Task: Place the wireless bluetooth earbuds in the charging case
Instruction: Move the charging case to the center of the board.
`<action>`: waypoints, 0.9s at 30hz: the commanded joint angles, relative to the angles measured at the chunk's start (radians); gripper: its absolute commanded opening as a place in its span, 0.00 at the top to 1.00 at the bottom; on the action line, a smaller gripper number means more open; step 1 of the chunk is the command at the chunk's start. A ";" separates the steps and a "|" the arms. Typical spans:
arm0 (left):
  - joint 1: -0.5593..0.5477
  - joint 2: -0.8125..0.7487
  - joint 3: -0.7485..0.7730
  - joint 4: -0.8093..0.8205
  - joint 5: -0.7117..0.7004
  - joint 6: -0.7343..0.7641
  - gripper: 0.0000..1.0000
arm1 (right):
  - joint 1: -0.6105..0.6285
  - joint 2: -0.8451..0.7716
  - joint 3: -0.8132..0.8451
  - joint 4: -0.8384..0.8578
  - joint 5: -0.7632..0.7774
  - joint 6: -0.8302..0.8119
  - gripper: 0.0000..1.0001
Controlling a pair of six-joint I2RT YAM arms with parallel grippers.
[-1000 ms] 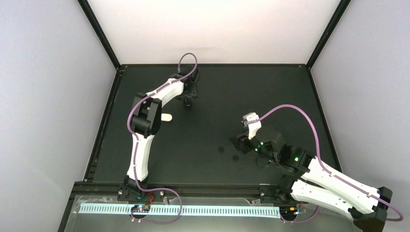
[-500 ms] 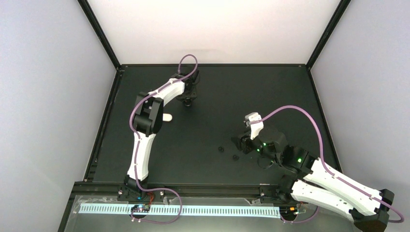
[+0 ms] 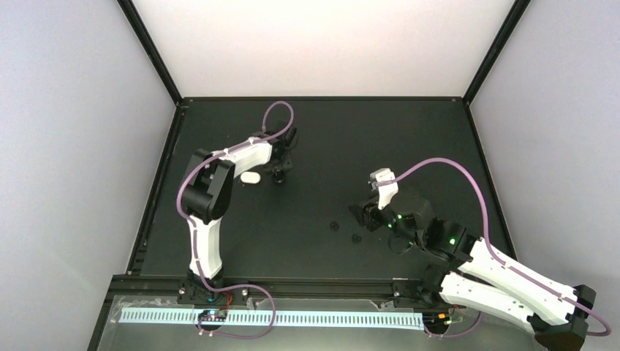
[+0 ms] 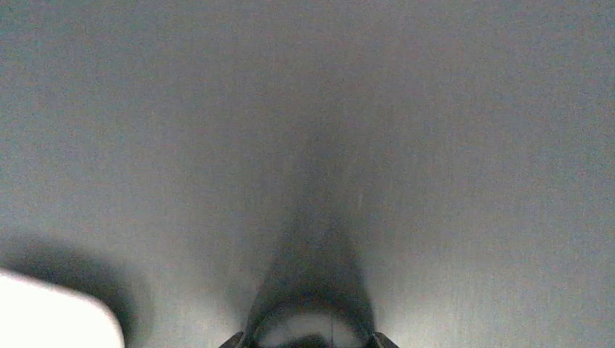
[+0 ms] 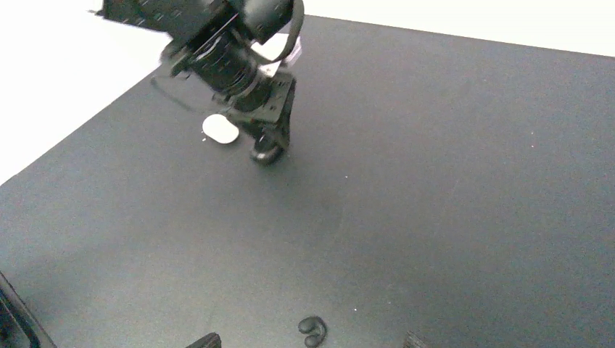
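A black earbud [image 5: 312, 331] lies on the mat between the wide-apart fingertips of my open right gripper [image 5: 310, 342]. From above, two black earbuds [image 3: 334, 226] [image 3: 357, 238] lie just left of that right gripper [image 3: 363, 216]. My left gripper [image 3: 278, 174] is low over the mat left of centre. Its jaws are closed on a black rounded charging case [image 5: 265, 154], which fills the bottom of the blurred left wrist view [image 4: 312, 319]. A white oval case [image 3: 251, 178] [image 5: 220, 129] lies just to its left, a corner of it showing close up [image 4: 51, 315].
The black mat [image 3: 409, 139] is ringed by a black frame, with white walls behind and to both sides. The left arm's purple cable [image 3: 274, 117] loops above its wrist. The right arm's body [image 3: 504, 281] lies across the near right corner.
My left gripper has narrowed its jaws and come nearer and slightly left, ending beside the white case. The left elbow swung left. The right arm has hardly moved.
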 commanded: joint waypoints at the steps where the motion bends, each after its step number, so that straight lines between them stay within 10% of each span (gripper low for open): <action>1: -0.074 -0.173 -0.212 0.075 0.026 -0.097 0.60 | -0.005 -0.005 0.002 0.054 0.018 0.006 0.35; 16: -0.413 -0.280 -0.413 0.101 -0.056 -0.410 0.56 | -0.005 -0.008 -0.095 0.086 -0.031 0.088 0.35; 27: -0.433 -0.387 -0.433 0.125 -0.060 -0.401 0.01 | -0.005 -0.009 -0.066 -0.002 0.008 0.125 0.35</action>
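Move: The left hand already has the black charging case between its fingers, close to the board. The clear spot at the board's center where it is taken lies about 15 cm back and 10 cm right of that hand. The nearer black earbud sits roughly 18 cm back and 19 cm right, the farther one 22 back and 25 right; the white case is level, some 9 cm left. From the right hand the spot is about 10 cm ahead, 14 cm left and 22 cm below. Still pinching the black charging case, the left hand drags it low over the board, first quickly back towards the base, then curving right towards the black earbuds, about 15 cm back and 10 cm right in all. There it slows almost to a stop, spreads its fingers wide and lets go. The right hand, empty and part-open, sinks about 3 cm. ##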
